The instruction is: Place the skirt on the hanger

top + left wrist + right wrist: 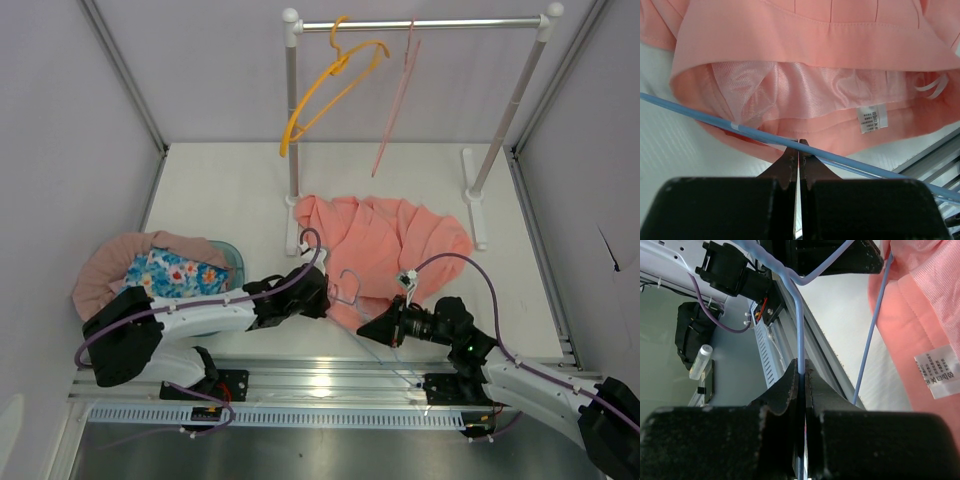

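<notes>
The pink skirt lies crumpled on the white table below the rack. Its waistband opening, shiny lining and care label face the left wrist camera, and its label edge also shows at the right wrist. A thin blue wire hanger lies at the skirt's near edge. My right gripper is shut on the hanger's wire, tips clamped around it. My left gripper is shut, its tips at the waistband's lower edge. The hanger wire crosses over them; no cloth shows between the jaws.
A clothes rack stands at the back, with a yellow hanger and a pink hanger on its bar. A basket of folded clothes sits at the left. The metal front rail runs along the near edge.
</notes>
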You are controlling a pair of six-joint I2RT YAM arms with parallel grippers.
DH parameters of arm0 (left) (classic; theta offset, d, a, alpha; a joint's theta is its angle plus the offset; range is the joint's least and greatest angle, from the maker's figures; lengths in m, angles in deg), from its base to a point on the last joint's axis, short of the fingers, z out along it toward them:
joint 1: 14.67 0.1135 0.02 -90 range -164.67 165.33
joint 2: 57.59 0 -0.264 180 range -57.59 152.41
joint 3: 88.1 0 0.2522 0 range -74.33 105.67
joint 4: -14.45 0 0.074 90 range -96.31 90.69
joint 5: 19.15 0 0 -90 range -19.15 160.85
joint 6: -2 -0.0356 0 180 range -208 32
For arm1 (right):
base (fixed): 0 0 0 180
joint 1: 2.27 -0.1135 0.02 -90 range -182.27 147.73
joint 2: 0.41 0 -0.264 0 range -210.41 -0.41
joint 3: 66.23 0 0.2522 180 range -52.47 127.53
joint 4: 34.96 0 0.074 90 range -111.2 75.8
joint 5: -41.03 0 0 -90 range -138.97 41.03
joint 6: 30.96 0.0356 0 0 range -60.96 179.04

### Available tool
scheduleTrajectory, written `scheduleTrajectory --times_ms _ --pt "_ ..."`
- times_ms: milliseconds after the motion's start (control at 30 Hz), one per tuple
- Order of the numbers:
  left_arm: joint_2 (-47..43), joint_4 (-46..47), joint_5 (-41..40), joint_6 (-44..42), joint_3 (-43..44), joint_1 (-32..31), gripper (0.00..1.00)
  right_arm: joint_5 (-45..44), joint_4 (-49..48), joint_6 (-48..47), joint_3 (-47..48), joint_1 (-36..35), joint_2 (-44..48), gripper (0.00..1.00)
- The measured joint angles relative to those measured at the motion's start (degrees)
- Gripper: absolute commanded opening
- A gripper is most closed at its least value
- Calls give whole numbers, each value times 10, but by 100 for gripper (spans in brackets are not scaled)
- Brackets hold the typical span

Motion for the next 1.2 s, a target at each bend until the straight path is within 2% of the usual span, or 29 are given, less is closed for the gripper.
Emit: scheduleTrajectory --times_ms 200,300,333,433,633,900,1033,1200 --pt "10 -1 -17 1 2 -14 0 -1 16 -5 0 0 -1 0" --pt "10 -9 -24 3 2 -16 13 -8 26 -12 1 0 -3 0" --pt "10 -14 -28 6 2 -18 21 -11 33 -15 4 0 -5 0" --pt "2 -24 -38 13 2 -26 32 -26 64 -27 21 0 -9 0" --pt "-28 -48 -60 15 2 -32 37 -78 166 -55 87 0 -25 0" --pt "-44 -53 -72 12 2 -32 41 -159 317 -113 224 0 -106 0" --pt "-55 -54 -78 10 2 -32 49 -187 360 -151 282 1 -166 0" --pt "-76 -66 -83 1 2 -32 55 -212 381 -192 303 1 -228 0"
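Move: The skirt's open waist is what the hanger is being taken to. From the right hand, already gripping the blue hanger by its shank, the opening's middle is about 14 cm ahead, not noticeably left or right, and 10 cm lower; the white label is 9 cm ahead and 3 cm right. From the shut left hand, the opening is some 7 cm ahead, 8 cm right and 5 cm below; the label is about level ahead and 12 cm right. Forward, after a slight dip, the right hand swings the blue hanger about 9 cm out over the skirt's waist, sinking a little at the end; it keeps its grip while tipping its left-pointing fingers down some 35 degrees and turning slightly clockwise. The left hand, near the hanger's bar, opens its fingers about halfway, rises and edges left. ##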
